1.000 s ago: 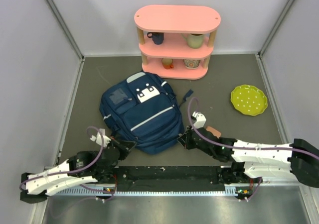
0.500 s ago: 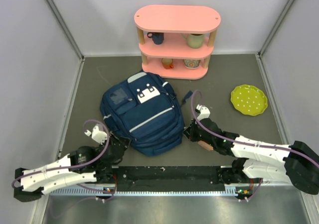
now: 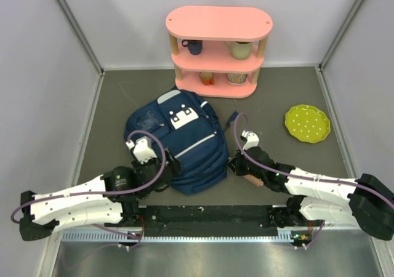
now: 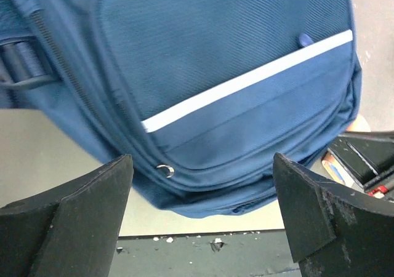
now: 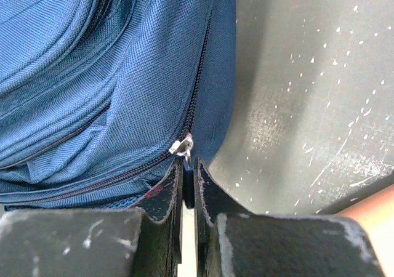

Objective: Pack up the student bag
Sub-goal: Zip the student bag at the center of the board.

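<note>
The student bag (image 3: 181,138), navy blue with thin white stripes and a white patch near its top, lies flat on the grey table. My left gripper (image 3: 171,168) hovers at the bag's near left corner, jaws wide open and holding nothing. In the left wrist view the gripper (image 4: 200,228) frames the bag's lower front pocket (image 4: 246,123) and a small metal zipper ring (image 4: 164,170). My right gripper (image 3: 234,165) sits at the bag's near right edge. In the right wrist view the gripper (image 5: 188,181) is shut on the dark zipper pull hanging from the silver slider (image 5: 182,145).
A pink three-tier shelf (image 3: 218,49) with cups stands at the back. A green dotted plate (image 3: 307,123) lies at the right. A small peach-coloured object (image 3: 252,180) lies under my right forearm. Grey walls enclose the table on three sides.
My left gripper has opened wide and moved slightly forward over the bag's near left corner. The right gripper shifted slightly forward and right at the bag's edge, then stayed shut there.
</note>
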Tool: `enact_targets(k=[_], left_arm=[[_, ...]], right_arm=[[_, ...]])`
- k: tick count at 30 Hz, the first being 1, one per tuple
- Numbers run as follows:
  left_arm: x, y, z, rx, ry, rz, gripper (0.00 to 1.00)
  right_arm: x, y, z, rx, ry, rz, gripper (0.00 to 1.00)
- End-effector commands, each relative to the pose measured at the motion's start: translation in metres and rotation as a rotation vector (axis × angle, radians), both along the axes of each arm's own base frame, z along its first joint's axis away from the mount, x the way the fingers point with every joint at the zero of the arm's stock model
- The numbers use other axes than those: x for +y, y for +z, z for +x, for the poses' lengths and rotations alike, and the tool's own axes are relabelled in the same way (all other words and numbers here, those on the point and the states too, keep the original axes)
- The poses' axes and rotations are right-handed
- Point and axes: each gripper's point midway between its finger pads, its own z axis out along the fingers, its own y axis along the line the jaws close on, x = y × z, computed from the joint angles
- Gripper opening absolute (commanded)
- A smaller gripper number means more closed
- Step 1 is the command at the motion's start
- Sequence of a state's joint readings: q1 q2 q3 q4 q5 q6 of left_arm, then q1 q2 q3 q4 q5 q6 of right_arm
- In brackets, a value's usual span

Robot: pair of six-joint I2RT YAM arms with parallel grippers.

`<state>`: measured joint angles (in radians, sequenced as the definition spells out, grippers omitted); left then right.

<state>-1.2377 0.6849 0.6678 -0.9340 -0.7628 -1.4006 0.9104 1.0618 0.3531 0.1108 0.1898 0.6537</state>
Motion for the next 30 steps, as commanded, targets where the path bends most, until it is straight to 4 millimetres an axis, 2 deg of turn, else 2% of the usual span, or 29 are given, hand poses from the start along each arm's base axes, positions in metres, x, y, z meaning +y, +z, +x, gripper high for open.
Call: enact_targets(k=[1,2,4,5,8,9,11,13,15,17,18,20,23,30], left_arm=[[-0.044,0.026,0.008,-0.054,-0.166,0.032,0.99],[-0.058,0.038,0.009,-0.096,-0.255,0.055,0.99],[-0.071,0.040,0.008,-0.116,-0.342,0.105,0.99],[-0.085,0.049,0.008,-0.159,-0.428,0.116,0.99],[-0.104,0.047,0.006,-0.223,-0.583,0.173,0.99],[-0.118,0.051,0.003,-0.246,-0.636,0.140,0.99],[-0.128,0.050,0.001,-0.280,-0.716,0.165,0.99],[-0.147,0.049,-0.005,-0.311,-0.818,0.165,0.99],[-0.156,0.038,-0.005,-0.309,-0.865,0.193,0.99],[-0.169,0.036,-0.009,-0.335,-0.939,0.204,0.99],[-0.173,0.025,-0.007,-0.318,-0.956,0.233,0.99],[-0.181,0.022,-0.007,-0.335,-1.002,0.262,0.99],[-0.192,0.001,-0.008,-0.317,-1.079,0.323,0.98],[-0.204,-0.028,-0.014,-0.245,-1.150,0.359,0.95]], right_arm=[[-0.003,-0.008,0.000,0.007,0.013,-0.034,0.00],[-0.003,-0.008,0.000,0.008,0.013,-0.033,0.00],[-0.003,-0.009,-0.001,0.010,0.016,-0.035,0.00],[-0.004,-0.010,-0.002,0.013,0.015,-0.034,0.00],[-0.006,-0.009,-0.004,0.012,0.014,-0.033,0.00],[-0.006,-0.008,-0.004,0.009,0.013,-0.032,0.00],[-0.009,-0.007,-0.004,0.008,0.011,-0.035,0.00],[-0.009,-0.004,-0.004,0.003,0.008,-0.026,0.00],[-0.009,-0.002,-0.005,-0.001,0.008,-0.021,0.00],[-0.009,0.002,-0.004,-0.007,0.006,-0.014,0.00],[-0.010,0.003,-0.004,-0.008,0.006,-0.012,0.00],[-0.009,0.006,-0.004,-0.017,0.006,-0.003,0.00],[-0.008,0.011,-0.004,-0.024,0.009,0.009,0.00],[-0.009,0.015,-0.006,-0.025,0.011,0.014,0.00]])
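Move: The bag's lower right edge lies about 19 cm to the left hand's right, 2 cm back and 10 cm below it. The zipper pull is some 26 cm to that hand's right, 3 cm ahead and 9 cm below; the bag's white stripe is roughly 13 cm right, 8 cm ahead and 6 cm below. From the right hand the edge lies about 7 cm left, 5 cm back and 3 cm down, with the pink wallet 10 cm to its right, 5 cm below. The bag's lower right edge, beside the pinched zipper pull, is what the wide-open left hand swings over to: about 17 cm to the right, rising slightly at first, then sinking some 7 cm as it slows, its fingers turning roughly 60 degrees clockwise to face right. The right hand keeps its shut grip on the pull, nearly still. ##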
